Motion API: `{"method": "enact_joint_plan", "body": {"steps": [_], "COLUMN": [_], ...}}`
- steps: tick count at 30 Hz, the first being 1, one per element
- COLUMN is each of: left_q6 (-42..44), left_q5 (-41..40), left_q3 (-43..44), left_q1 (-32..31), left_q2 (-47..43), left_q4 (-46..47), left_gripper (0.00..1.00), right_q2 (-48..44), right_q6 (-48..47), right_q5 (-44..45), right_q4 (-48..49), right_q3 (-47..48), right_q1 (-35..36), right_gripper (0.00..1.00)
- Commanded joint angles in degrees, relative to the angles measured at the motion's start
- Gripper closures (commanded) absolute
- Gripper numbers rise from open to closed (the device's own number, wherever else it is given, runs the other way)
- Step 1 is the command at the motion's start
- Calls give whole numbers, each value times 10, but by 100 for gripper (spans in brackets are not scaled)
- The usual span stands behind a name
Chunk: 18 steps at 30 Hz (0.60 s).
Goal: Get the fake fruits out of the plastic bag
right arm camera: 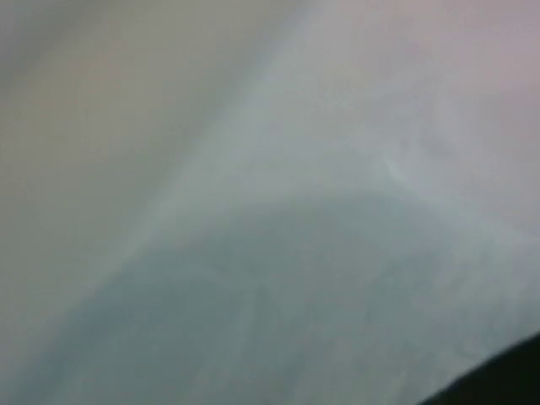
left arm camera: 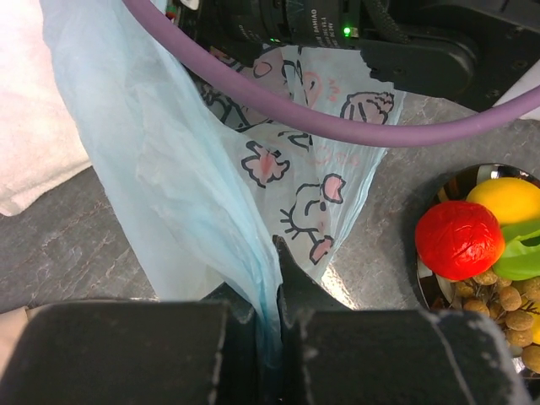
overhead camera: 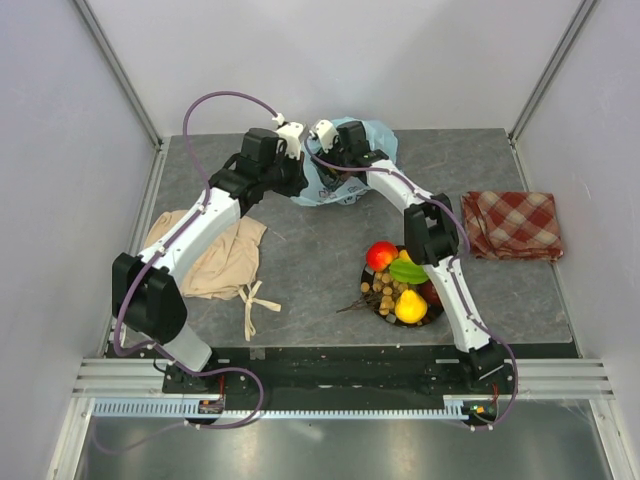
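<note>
The plastic bag (overhead camera: 374, 136), light blue with pink-and-dark prints, lies at the back middle of the table. My left gripper (left arm camera: 278, 291) is shut on a fold of the plastic bag (left arm camera: 194, 169) and holds its film up. My right gripper reaches into the bag's mouth from the right, and its wrist (overhead camera: 347, 152) shows above the film. The right wrist view is filled with blurred pale film, so its fingers are hidden. Several fake fruits sit on a dark plate (overhead camera: 365, 280): a red apple (overhead camera: 381, 256), a green piece (overhead camera: 407, 270), a yellow pear (overhead camera: 410, 307) and a tan berry cluster (overhead camera: 385, 292).
A beige cloth (overhead camera: 215, 255) lies under the left arm at the left. A folded red checked cloth (overhead camera: 515, 225) rests at the right edge. Frame posts and pale walls enclose the table on three sides.
</note>
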Motion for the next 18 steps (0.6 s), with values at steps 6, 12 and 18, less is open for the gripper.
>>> {"method": "enact_joint_plan", "body": {"steps": [6,12,18], "left_q6": [3,-12,-21], "left_q5": [10,20,21], "left_q3": [6,24,37], "left_q1": [2,1,1], "left_q2": [9,25,33], "left_q4": [18,25,30], "left_gripper": [98,98,98], "right_q2": [-83,-173,-290], "right_q6": [-18,11,54], "right_q5": [9,-48,-194], "right_q4": [-88,-87,-105], "right_q3": [-109,-154,-238], "right_q1": [-5,-7,-19], "right_gripper": [53,67,67]}}
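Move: The yellow fruit inside the plastic bag is practically between the right gripper's open fingers, perhaps 1 cm back and 1 cm right of their midpoint. From that gripper, the folded white towel lies about 5 cm ahead and 14 cm left, and the fruit plate about 31 cm back and 15 cm right, both a little lower. From the left gripper the yellow fruit is some 21 cm ahead, 8 cm right and 16 cm below. Close the right fingers about halfway onto the yellow fruit inside the bag while easing back and a little right, then pull back faster and lift with it towards the near side of the bag, about 8 cm back and 3 cm up in all, tipping the fingers down some 10 degrees. Keep the left gripper pinched on the bag's rim and let it sink about 2 cm late on. ##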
